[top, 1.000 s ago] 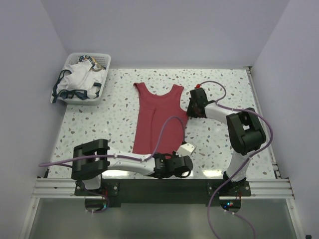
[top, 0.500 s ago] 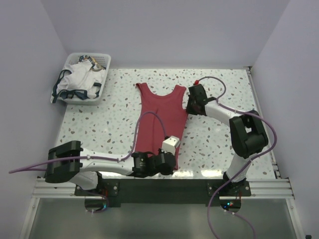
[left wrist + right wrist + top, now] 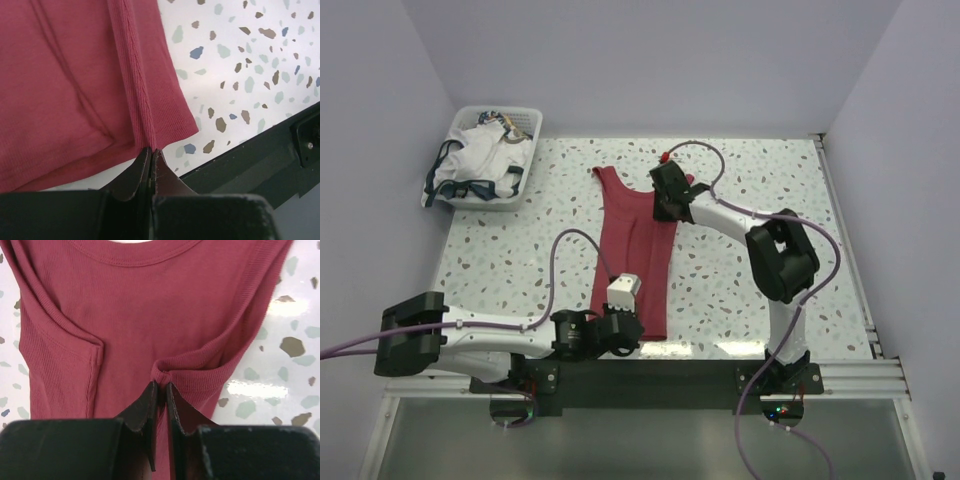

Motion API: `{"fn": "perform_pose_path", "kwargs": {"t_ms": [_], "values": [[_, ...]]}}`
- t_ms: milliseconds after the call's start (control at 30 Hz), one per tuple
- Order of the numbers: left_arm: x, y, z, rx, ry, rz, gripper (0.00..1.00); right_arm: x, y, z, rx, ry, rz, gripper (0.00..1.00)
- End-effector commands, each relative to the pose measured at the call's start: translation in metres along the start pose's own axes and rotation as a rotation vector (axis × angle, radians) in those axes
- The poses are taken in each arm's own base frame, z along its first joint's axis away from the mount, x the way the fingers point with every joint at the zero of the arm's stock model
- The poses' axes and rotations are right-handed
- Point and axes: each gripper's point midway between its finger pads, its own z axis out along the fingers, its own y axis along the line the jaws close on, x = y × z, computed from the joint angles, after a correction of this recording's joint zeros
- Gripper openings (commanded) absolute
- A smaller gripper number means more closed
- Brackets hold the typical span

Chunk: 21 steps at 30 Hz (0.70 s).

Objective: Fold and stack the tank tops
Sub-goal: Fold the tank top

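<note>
The dark red tank top (image 3: 632,250) lies lengthwise mid-table, its right side lifted over toward the left. My left gripper (image 3: 626,318) is shut on its bottom hem; the left wrist view shows the jaws (image 3: 151,149) pinching a ribbed ridge of red cloth (image 3: 75,75) near the hem's right corner. My right gripper (image 3: 666,210) is shut on the right armhole edge, which bunches into a small roll at its tips (image 3: 162,385) over the red top (image 3: 150,305). The white tank top (image 3: 480,160) with navy trim lies crumpled in the basket.
A white plastic basket (image 3: 470,203) stands at the table's far left corner. The speckled table (image 3: 770,200) is walled in at the back and both sides. A black rail (image 3: 250,160) runs along the near edge, just in front of the left gripper.
Both grippers have moved left with the red top's right edge in them. The top now looks narrower, its right side drawn over the middle.
</note>
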Motion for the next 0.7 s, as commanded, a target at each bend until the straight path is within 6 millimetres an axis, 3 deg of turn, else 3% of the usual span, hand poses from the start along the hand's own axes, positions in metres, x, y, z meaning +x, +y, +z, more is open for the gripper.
{"fn": "perform_pose_path", "kwargs": {"t_ms": [0, 267, 667], "values": [[-0.003, 0.019, -0.005, -0.059, -0.030, -0.066, 0.00, -0.019, 0.018, 0.004, 0.011, -0.048, -0.005, 0.00], [0.006, 0.044, -0.013, -0.117, -0.016, -0.094, 0.00, -0.012, 0.049, 0.013, -0.012, -0.042, -0.039, 0.00], [0.016, 0.054, -0.011, -0.149, 0.010, -0.096, 0.00, -0.005, 0.057, 0.028, 0.006, -0.025, -0.076, 0.00]]}}
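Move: Both hands hold the tank top's right side edge, by the armhole and by the hem. The right hand is headed for the armhole corner of the folded left flap, about 7 cm to its left, 1 cm ahead and 3 cm below; the right strap lies some 8 cm ahead and 6 cm right, the left strap 11 cm ahead and 15 cm left. From the left hand, the flap's hem corner is about 5 cm left, 1 cm ahead and 3 cm down, the hem's right corner roughly 7 cm right and level. Still pinching the tank top's edge at armhole and hem, the two hands carry it together to the left across the shirt towards the free edge of the left flap, the right hand about 6 cm and the left about 5 cm, slowing to a near stop. Both sink some 2 cm on the way, the left hand turning slightly counter-clockwise; neither grip opens. ##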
